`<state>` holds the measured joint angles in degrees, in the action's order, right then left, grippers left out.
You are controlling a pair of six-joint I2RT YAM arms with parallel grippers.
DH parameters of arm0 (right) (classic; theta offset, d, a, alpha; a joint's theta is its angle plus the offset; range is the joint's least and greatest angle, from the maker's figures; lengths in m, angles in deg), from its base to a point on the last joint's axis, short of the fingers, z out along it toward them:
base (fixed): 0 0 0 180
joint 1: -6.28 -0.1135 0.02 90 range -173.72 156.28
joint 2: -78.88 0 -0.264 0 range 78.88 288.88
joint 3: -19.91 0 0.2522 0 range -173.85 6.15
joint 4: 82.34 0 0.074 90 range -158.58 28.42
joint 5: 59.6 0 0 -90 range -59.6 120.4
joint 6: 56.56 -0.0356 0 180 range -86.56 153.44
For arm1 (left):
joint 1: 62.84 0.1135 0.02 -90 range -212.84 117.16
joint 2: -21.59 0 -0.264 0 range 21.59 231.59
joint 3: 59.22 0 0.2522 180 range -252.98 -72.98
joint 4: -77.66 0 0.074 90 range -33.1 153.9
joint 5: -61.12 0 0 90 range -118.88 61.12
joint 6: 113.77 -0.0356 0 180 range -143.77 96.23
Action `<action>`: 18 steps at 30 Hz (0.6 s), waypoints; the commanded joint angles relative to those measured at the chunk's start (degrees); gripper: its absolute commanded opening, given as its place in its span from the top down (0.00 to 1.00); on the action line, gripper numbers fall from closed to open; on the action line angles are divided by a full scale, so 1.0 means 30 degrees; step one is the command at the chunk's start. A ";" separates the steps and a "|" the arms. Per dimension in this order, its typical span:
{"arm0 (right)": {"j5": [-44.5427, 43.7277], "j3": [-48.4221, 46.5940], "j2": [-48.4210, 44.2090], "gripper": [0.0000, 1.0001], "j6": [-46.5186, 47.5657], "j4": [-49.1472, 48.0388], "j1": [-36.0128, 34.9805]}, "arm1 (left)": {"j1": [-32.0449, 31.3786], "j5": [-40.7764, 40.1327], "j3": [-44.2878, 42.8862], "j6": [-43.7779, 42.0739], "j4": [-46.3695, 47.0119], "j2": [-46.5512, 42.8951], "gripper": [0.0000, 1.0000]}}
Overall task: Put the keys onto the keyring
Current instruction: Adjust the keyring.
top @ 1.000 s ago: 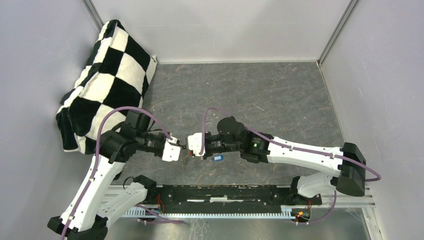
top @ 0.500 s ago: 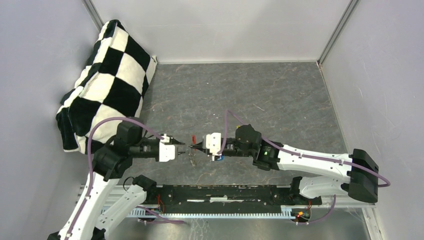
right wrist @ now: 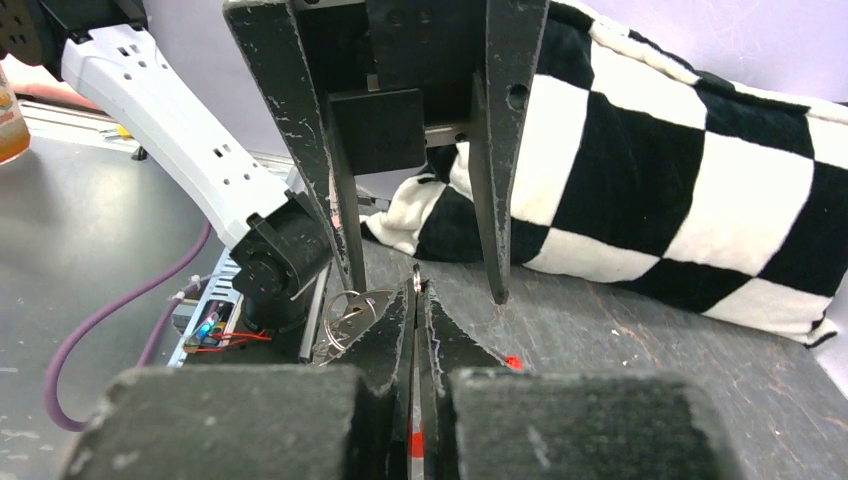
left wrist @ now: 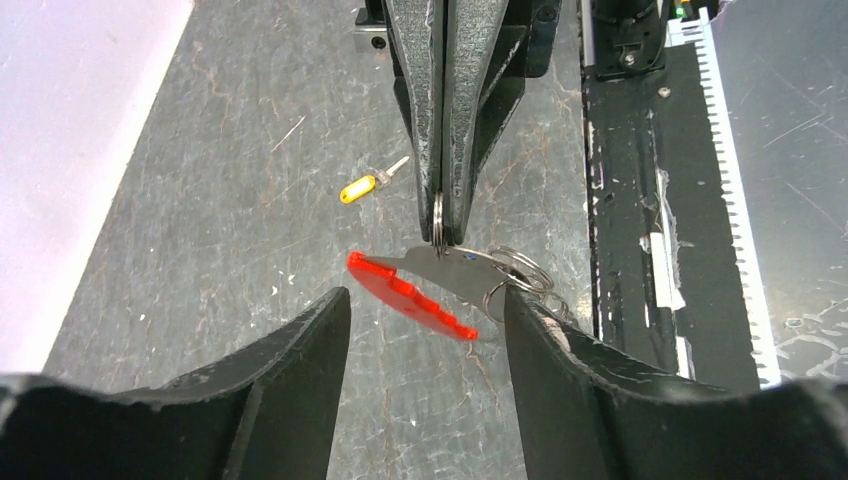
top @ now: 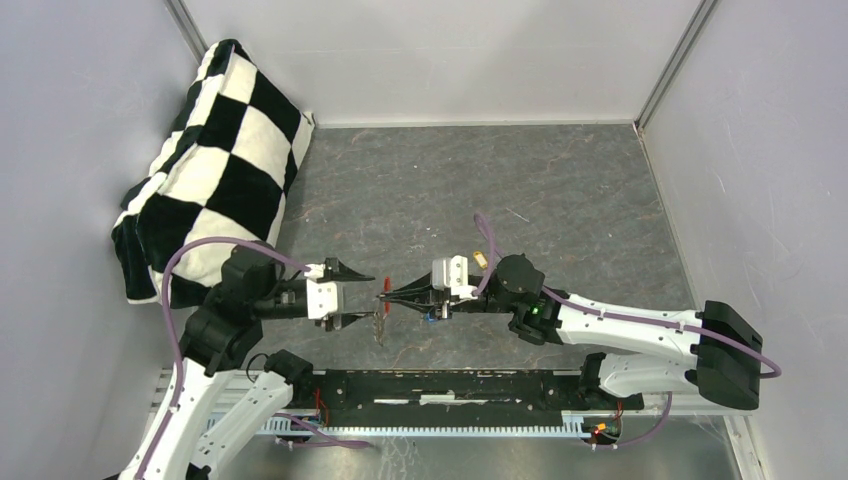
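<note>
My right gripper (top: 387, 296) is shut on the thin metal ring of the keyring (left wrist: 437, 222), edge-on between its fingertips (right wrist: 400, 310). A long, narrow red piece (left wrist: 410, 297) and a grey key (left wrist: 455, 270) with small rings hang just below. The red piece (top: 386, 285) floats above the table. My left gripper (left wrist: 425, 310) stands open just short of the bunch, a finger (left wrist: 290, 360) on each side, touching nothing. A yellow-capped key (left wrist: 358, 189) lies on the table beyond. A blue-capped key (top: 432, 316) lies under the right gripper.
A black-and-white checkered cushion (top: 215, 150) leans in the back left corner. A black rail (top: 450, 385) with wiring runs along the near edge between the arm bases. Grey walls close in left, right and back.
My left gripper has opened and let go of the bunch. The right gripper has risen with the keyring still in its grip.
</note>
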<state>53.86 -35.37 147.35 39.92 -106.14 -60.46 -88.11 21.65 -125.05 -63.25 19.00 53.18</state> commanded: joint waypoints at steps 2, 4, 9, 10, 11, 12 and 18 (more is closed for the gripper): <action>0.0836 -0.0281 0.0149 0.99 -0.0447 -0.1599 0.0044 | -0.0099 0.0933 -0.0406 0.1667 0.1233 0.0471 0.36; 0.0844 -0.0311 0.0176 0.99 -0.0374 -0.1493 0.0043 | -0.0100 0.1209 -0.0620 0.1904 0.1438 0.0555 0.44; 0.0864 -0.0470 0.0307 0.99 -0.0169 -0.1202 0.0052 | -0.0114 0.2534 -0.0922 0.1606 0.0889 0.0587 0.67; 0.0912 -0.0555 0.0368 0.99 -0.0146 -0.1074 0.0036 | -0.0101 0.2617 -0.0923 0.1595 0.0852 0.0574 0.69; 0.0956 -0.0643 0.0447 0.99 -0.0070 -0.0921 0.0033 | -0.0107 0.2639 -0.0923 0.1564 0.0826 0.0558 0.69; 0.1026 -0.0756 0.0489 0.99 -0.0026 -0.0766 0.0039 | -0.0100 0.2634 -0.0923 0.1539 0.0823 0.0523 0.69; 0.2008 -0.1500 0.0953 0.99 0.0423 0.0418 0.0025 | -0.0100 0.2302 -0.1061 0.0721 0.0639 0.0485 0.67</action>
<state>56.40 -36.31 148.86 39.98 -107.28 -60.07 -88.33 27.11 -125.56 -60.63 18.82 54.69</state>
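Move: The keyring is pinched in the right gripper's tips, so it sits right at that hand. From the left gripper, the keyring is about 2 cm to the right, level with it fore and aft and at about the same height. The red-edged plate hangs from the keyring, its middle about 2 cm to the left hand's right, 1 cm back and 4 cm below. The blue-tagged key lies on the table about 9 cm right, 2 cm ahead and 27 cm below the left hand. Draw the left gripper back about 1.5 cm while easing it a little under 1 cm to the right, so the keyring comes in between its fingertips. As it goes, close the fingers to about half their starting gap, without shutting them, and bring the forward finger right up beside the keyring. Keep the right gripper shut on the keyring and all but still. ##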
